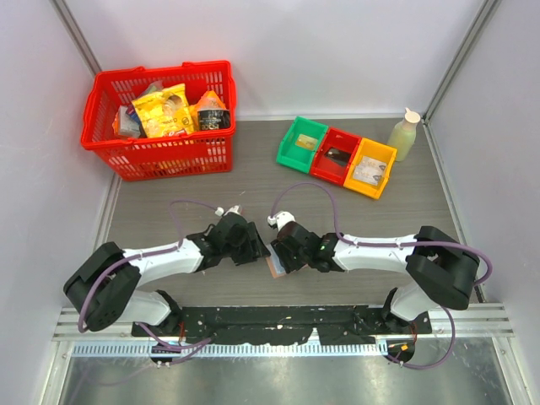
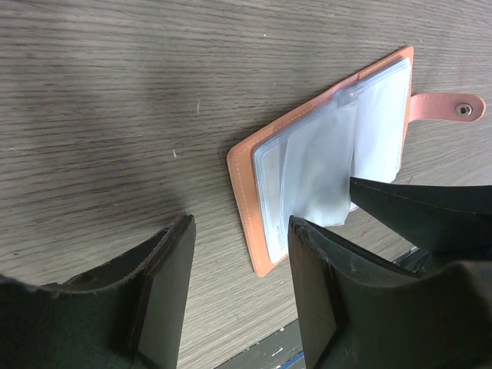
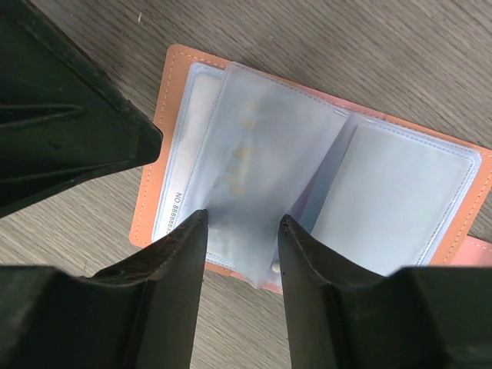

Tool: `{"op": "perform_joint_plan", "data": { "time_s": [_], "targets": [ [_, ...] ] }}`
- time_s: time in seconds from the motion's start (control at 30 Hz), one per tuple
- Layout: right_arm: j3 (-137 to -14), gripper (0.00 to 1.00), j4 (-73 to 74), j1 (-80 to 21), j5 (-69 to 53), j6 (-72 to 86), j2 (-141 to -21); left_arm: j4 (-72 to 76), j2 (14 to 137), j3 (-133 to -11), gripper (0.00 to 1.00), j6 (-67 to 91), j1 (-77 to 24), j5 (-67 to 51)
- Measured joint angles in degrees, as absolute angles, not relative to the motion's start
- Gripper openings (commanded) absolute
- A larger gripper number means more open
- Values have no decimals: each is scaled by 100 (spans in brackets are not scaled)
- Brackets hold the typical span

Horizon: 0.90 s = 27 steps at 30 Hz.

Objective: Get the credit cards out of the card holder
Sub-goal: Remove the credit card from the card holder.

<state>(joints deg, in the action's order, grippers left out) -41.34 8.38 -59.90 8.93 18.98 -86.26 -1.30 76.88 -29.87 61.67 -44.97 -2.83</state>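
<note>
The pinkish-tan card holder lies open on the table, its snap tab sticking out to one side. Pale credit cards sit inside its clear plastic sleeves. One sleeve with a card in it stands up from the spine, between the fingertips of my right gripper, whose jaws are apart. My left gripper is open over bare table at the holder's near corner. From above, both grippers meet over the card holder, which they mostly hide.
A red basket of snack packets stands at the back left. Green, red and yellow bins sit at the back right beside a pale bottle. The table's front edge with the arm rail is close to the grippers.
</note>
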Motion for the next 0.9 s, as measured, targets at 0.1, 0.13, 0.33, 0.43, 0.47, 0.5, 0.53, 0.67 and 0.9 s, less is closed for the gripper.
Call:
{"op": "perform_joint_plan", "data": {
  "time_s": [0.1, 0.13, 0.33, 0.43, 0.47, 0.5, 0.53, 0.67, 0.9],
  "targets": [
    [-4119, 37, 799, -5988, 893, 1922, -8626, -80, 7730, -2987, 50, 6206, -4521, -294],
    [-4106, 36, 760, -5986, 884, 1942, -8626, -64, 7743, -2989, 48, 6228, -4528, -298],
    [-3977, 33, 475, -5863, 670, 2018, -8613, -45, 7826, -3000, 40, 6278, -4589, -303],
    [-3833, 32, 274, -5629, 360, 2117, -8536, -67, 7856, -3011, 38, 6278, -4622, -296],
    [-3774, 31, 198, -5529, 213, 2156, -8508, -75, 7872, -3024, 36, 6281, -4626, -292],
    [-3699, 31, 80, -5417, 38, 2196, -8475, -84, 7894, -3046, 34, 6281, -4628, -283],
    [-3607, 31, -56, -5301, -156, 2259, -8442, -91, 7920, -3070, 31, 6278, -4633, -276],
    [-3317, 28, -495, -4919, -790, 2449, -8361, -165, 7975, -3122, 26, 6285, -4672, -193],
    [-3186, 19, -720, -4737, -1107, 2593, -8364, -642, 7773, -3343, 26, 6237, -4733, 268]
  ]
}}
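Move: The right hand's fingertips are already at the clear sleeve on the left half of the card holder. The sleeve's middle is about 1 cm ahead of them, 2 cm to the left and 1 cm lower. From that hand, the right-hand pocket is about 3 cm ahead and 5 cm right, and the snap strap some 6 cm ahead and 8 cm right, both roughly 2 cm lower. From the left hand, the clear sleeve is about 4 cm right, 1 cm ahead and 2 cm down. Tilting more than travelling, the right hand rolls some 20 degrees, so its fingers reach more to the left and its body swings right. The tips creep about 1 cm forward as they narrow on the clear sleeve and pinch a fold of it. Beside the holder's left end, the left fingers narrow too, dipping about 1 cm and rising again. ##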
